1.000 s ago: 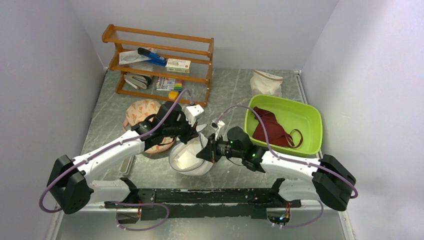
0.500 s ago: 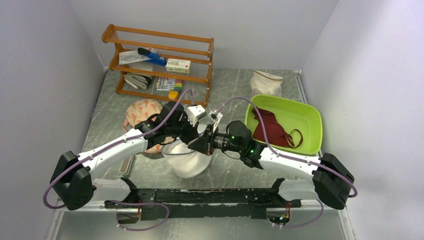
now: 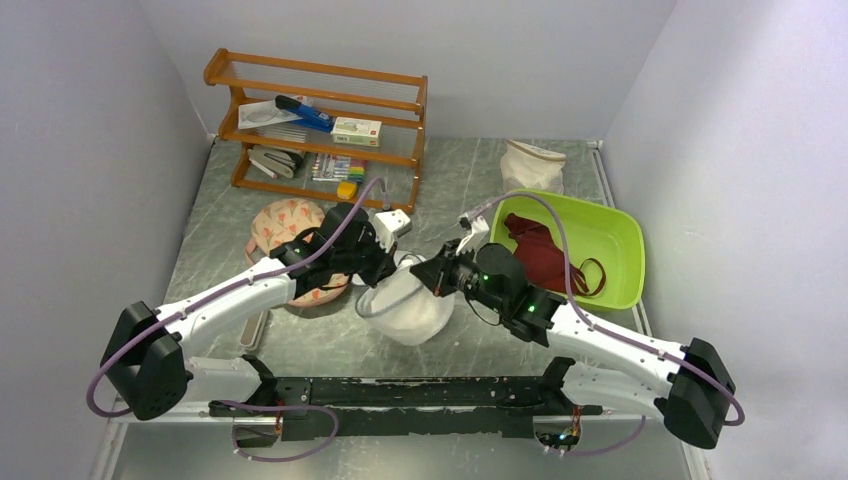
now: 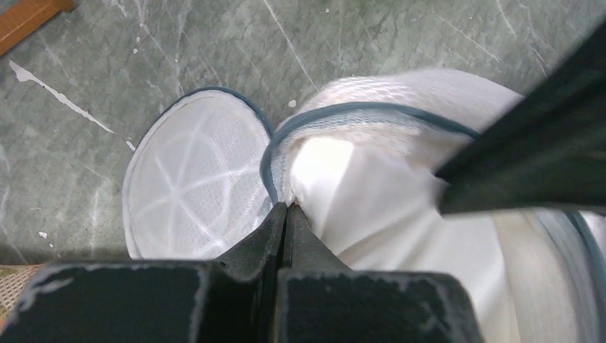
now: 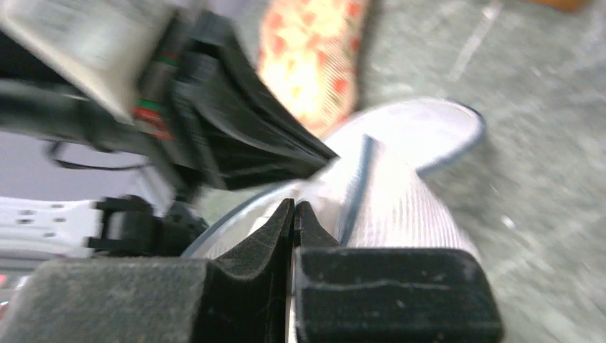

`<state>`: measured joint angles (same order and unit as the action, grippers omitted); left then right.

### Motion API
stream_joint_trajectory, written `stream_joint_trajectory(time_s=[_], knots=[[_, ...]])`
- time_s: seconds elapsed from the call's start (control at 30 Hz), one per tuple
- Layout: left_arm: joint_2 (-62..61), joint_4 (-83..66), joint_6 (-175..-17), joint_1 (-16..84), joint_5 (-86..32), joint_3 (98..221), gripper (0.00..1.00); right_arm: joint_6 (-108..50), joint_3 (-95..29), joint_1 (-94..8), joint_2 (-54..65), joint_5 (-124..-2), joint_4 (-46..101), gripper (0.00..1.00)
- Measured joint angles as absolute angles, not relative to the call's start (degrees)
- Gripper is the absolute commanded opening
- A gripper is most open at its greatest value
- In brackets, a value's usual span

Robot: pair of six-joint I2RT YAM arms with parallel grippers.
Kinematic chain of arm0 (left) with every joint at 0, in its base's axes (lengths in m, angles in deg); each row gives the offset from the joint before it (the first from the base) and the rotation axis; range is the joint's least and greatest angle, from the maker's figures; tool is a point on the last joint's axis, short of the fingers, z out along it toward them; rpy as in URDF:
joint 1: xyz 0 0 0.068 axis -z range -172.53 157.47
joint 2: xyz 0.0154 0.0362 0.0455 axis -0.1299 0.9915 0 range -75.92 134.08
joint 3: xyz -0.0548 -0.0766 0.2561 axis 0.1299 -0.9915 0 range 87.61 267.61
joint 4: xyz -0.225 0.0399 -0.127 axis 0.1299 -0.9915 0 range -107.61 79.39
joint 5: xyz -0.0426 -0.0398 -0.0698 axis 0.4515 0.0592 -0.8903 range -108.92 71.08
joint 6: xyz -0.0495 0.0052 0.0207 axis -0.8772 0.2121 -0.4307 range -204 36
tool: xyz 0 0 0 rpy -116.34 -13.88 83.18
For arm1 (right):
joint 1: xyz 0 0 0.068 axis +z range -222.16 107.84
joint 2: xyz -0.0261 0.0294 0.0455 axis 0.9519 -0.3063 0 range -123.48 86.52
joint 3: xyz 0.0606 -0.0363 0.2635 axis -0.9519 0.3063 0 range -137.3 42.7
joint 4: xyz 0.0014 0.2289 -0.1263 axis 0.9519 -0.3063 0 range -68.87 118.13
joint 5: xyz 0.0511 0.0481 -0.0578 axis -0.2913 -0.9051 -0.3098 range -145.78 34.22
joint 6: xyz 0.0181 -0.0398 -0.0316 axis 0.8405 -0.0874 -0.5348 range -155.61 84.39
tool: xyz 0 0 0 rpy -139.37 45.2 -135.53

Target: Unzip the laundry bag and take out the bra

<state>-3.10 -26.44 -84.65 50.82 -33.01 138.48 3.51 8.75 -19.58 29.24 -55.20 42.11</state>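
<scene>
The white mesh laundry bag (image 3: 408, 308) hangs lifted between both grippers near the table's middle. Its halves are parted: one flat round half (image 4: 193, 186) lies open and the other (image 4: 400, 207) bulges beside it. My left gripper (image 3: 386, 268) (image 4: 286, 207) is shut on the bag's blue-edged rim. My right gripper (image 3: 432, 274) (image 5: 294, 205) is shut on the bag's mesh close by, tips nearly meeting the left's. The dark red bra (image 3: 540, 255) lies in the green tub (image 3: 620, 228), outside the bag.
A peach floral padded item (image 3: 288, 224) (image 5: 314, 57) lies under the left arm. A wooden shelf (image 3: 315, 120) of small items stands at the back left. A cream sack (image 3: 532, 165) sits behind the tub.
The right gripper has swung up and to the right, pulling the bag's upper half with it. The bag has shifted right and lifted. The left gripper has kept its hold near the same spot.
</scene>
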Motion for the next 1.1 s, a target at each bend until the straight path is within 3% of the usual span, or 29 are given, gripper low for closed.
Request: stream_joint_trajectory(time_s=[0.33, 0.6, 1.1], knots=[[-1.2, -26.4, -85.0, 50.8, -34.7, 138.6, 0.07, 0.3, 5.4, -19.8, 23.0, -51.8, 20.9, 0.00], [2.2, -26.5, -86.0, 50.8, -37.8, 139.4, 0.07, -0.7, 1.1, -19.8, 18.1, -52.7, 14.0, 0.01], [1.9, -26.3, -86.4, 50.8, -38.7, 139.4, 0.07, 1.9, -2.4, -19.7, 21.4, -55.5, 10.6, 0.46]])
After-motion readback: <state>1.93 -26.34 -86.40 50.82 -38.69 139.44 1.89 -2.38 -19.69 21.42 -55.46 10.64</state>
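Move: The laundry bag hangs with its rim pinched in both hands. Its middle is about 8 cm back from the right hand and some 14 cm below, and from the left hand roughly 5 cm back, 4 cm to the right and 7 cm below. The dark-red bra in the green tub lies about 25 cm to the right hand's right and 2 cm ahead, the patterned bag some 15 cm to the left hand's left and 7 cm ahead. Right hand lowers its pinched bag rim about 11 cm, then opens and rises 4 cm; left keeps its pinch. ##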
